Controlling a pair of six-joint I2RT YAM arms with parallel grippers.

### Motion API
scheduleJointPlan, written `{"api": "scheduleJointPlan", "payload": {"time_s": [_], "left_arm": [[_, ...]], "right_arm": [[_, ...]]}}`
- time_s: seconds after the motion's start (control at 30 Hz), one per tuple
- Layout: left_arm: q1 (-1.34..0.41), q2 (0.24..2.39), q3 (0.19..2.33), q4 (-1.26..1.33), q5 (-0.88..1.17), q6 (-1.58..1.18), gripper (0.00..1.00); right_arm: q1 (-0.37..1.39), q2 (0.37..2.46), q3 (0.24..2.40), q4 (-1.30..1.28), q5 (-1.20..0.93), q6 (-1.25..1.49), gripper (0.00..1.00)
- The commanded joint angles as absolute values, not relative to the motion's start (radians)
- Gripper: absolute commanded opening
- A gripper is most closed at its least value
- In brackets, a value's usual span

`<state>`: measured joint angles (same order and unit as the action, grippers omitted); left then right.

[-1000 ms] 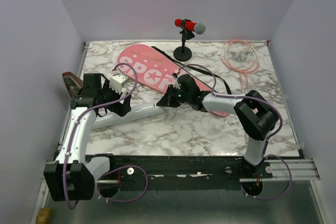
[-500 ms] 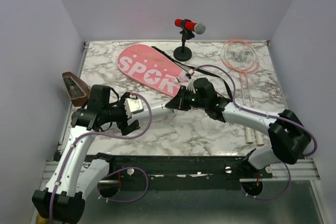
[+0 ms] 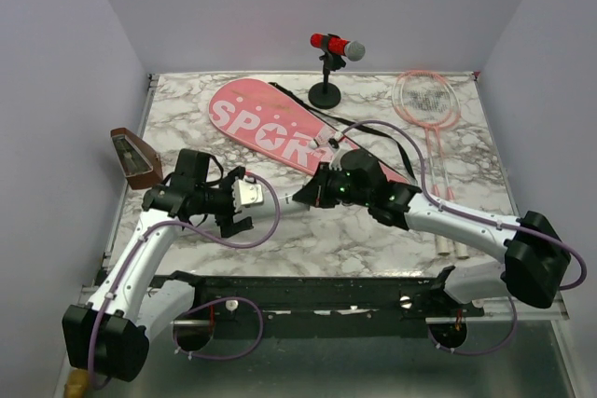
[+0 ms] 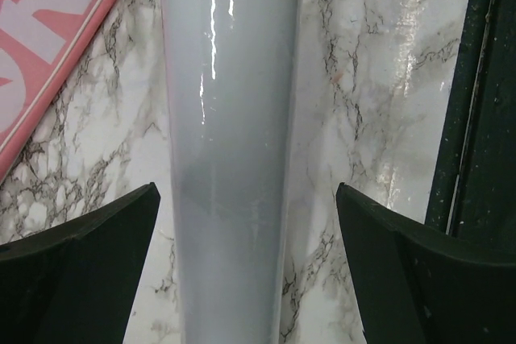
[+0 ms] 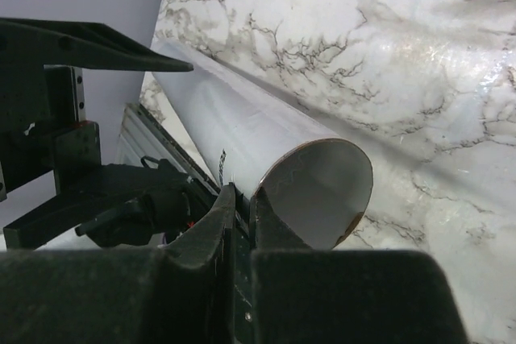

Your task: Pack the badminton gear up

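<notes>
The long white tube (image 3: pixel 280 209) is held up off the marble table at its right end, between my two grippers. My right gripper (image 5: pixel 244 207) is shut on the rim of the tube's open end (image 5: pixel 318 191), one finger inside and one outside. My left gripper (image 4: pixel 246 279) is open wide and straddles the tube (image 4: pixel 230 118) at its other end without touching it. The pink bag (image 3: pixel 270 128) lettered "SPOR" lies behind the tube, its black strap (image 3: pixel 396 151) trailing right. Two pink-framed rackets (image 3: pixel 424 100) lie at the far right, their white handles (image 3: pixel 448 244) toward the near edge.
A red microphone (image 3: pixel 336 46) on a black stand is at the back centre. A small brown box (image 3: pixel 135 156) sits at the table's left edge. The black rail (image 4: pixel 476 118) of the near edge runs close beside the left gripper.
The right arm has risen and its jaws are shut on the tube's rim. The left gripper has moved right and nearer along the tube, still open.
</notes>
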<state>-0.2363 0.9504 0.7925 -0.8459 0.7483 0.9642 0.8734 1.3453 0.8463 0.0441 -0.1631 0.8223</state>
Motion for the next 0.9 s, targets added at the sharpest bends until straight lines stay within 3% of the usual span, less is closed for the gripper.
{"api": "scheduleJointPlan", "payload": {"time_s": [0.0,0.17,0.47,0.7,0.87], "left_arm": [[-0.253,0.956,0.788,-0.839,0.769,1.077,0.99],[-0.253,0.985,0.781,-0.920,0.749,1.170,0.99],[-0.250,0.911,0.727,-0.845,0.738,1.166,0.98],[-0.222,0.890,0.684,-0.821,0.750,1.175,0.77],[-0.218,0.841,0.666,-0.810,0.772,1.177,0.70]], "right_arm": [[0.926,1.333,0.888,-0.060,-0.091,0.790,0.04],[0.965,1.330,0.934,-0.072,-0.069,0.787,0.04],[1.002,1.309,0.983,-0.120,-0.048,0.782,0.04],[1.003,1.270,0.982,-0.132,-0.052,0.790,0.05],[1.003,1.267,0.985,-0.143,-0.057,0.793,0.06]]}}
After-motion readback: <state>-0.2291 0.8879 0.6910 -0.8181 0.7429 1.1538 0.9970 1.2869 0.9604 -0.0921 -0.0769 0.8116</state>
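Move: The white tube slants down to the left from the right hand, which already pinches the rim of its open end; its middle is some 18 cm left, 6 cm back and 7 cm below that hand. From the open left hand the tube's middle is about 3 cm left, 1 cm back and 5 cm below. The pink bag's middle lies roughly 27 cm ahead and 16 cm right of the left hand, 11 cm lower. The tube's open end, still pinched at the rim, is carried up about 4.5 cm by the right hand, which also draws back some 3 cm and shifts slightly left. Meanwhile the left hand sinks about 2 cm over the tube with a slight turn of the wrist, fingers wide on either side, then starts closing them until they meet its sides. ##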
